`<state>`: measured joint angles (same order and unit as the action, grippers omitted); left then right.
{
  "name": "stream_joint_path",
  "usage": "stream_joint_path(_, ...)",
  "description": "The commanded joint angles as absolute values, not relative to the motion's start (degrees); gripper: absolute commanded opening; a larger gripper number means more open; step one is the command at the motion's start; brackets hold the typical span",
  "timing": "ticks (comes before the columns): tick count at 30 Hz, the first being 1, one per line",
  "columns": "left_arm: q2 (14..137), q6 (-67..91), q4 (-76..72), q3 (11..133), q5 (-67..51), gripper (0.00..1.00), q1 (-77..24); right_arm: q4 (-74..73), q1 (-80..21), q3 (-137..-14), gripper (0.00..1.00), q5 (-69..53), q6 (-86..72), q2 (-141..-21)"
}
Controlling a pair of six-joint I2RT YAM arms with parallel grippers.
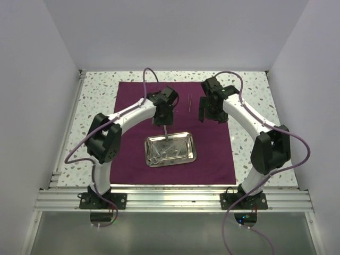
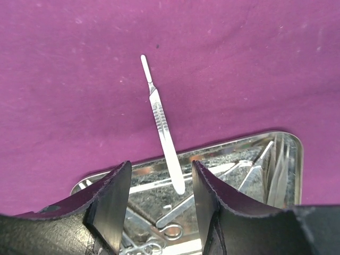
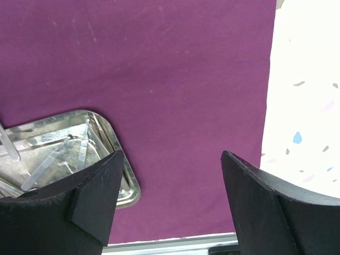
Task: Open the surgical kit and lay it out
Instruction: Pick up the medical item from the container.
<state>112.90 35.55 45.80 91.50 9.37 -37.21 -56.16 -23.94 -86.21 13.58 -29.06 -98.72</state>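
Observation:
The maroon cloth wrap point(image 1: 212, 154) lies spread flat on the table. On it stands the steel tray point(image 1: 187, 139), holding scissors point(image 2: 172, 231) and other thin instruments point(image 1: 163, 155). A silver scalpel handle point(image 2: 161, 121) lies on the cloth with its near end over the tray's far rim. My left gripper point(image 2: 161, 166) hangs open just above that end, a finger on each side, touching nothing. Tweezers point(image 1: 189, 103) lie on the cloth further back. My right gripper point(image 3: 172, 155) is open over bare cloth to the right of the tray point(image 3: 109, 135), empty.
The speckled tabletop point(image 1: 255, 95) shows around the cloth, and white walls close in the back and both sides. A metal rail point(image 1: 175, 199) runs along the near edge by the arm bases.

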Motion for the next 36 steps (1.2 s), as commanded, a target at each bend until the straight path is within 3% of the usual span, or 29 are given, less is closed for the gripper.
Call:
stream_joint_path(1,114.52,37.00,43.33,92.99,9.49,0.53,-37.53,-56.42,-23.82,-84.99,0.78,14.15,-28.83,-95.28)
stream_joint_path(15,120.23,37.53,42.72,93.08,9.23,0.48,-37.97,-57.39,-23.82,-87.27,0.78,14.59,-27.51,-97.47)
stream_joint_path(19,121.20,37.18,42.54,93.51,9.14,0.35,-38.06,-57.39,-23.91,-87.80,0.78,14.76,-27.33,-98.00)
stream_joint_path(27,122.87,36.56,42.98,94.48,9.23,0.30,-37.97,-57.39,-23.91,-88.68,0.78,14.85,-27.60,-98.88)
stream_joint_path(32,122.44,35.86,44.99,97.72,10.36,0.12,-38.06,-57.66,-23.91,-89.47,0.77,14.85,-27.95,-99.32)
stream_joint_path(33,122.26,35.69,45.26,98.43,10.72,0.02,-37.97,-57.66,-23.82,-89.47,0.77,14.85,-28.04,-99.23)
stream_joint_path(36,122.34,34.63,46.49,102.12,11.86,0.00,-37.71,-57.66,-23.91,-88.95,0.77,15.12,-28.04,-99.14)
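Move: Just under the left hand lies the medical item, a slim scalpel handle with its near end over the container's far rim; its middle is about 2 cm ahead, 1 cm to the right and 6 cm below. The container's middle is roughly 9 cm back, 3 cm right and 7 cm down; two thin instruments on the cloth lie some 12 cm ahead, 11 cm right and 7 cm down. From the right hand the medical item is about 20 cm left, 2 cm ahead and 12 cm down. Sinking almost straight down about 6 cm onto the medical item, the left hand tips its half-open fingers some 5 degrees nearer to vertical. They close and pinch the slim handle behind its middle, near the container's far rim, then start up with it by about 1.5 cm, easing forward and to the right. ##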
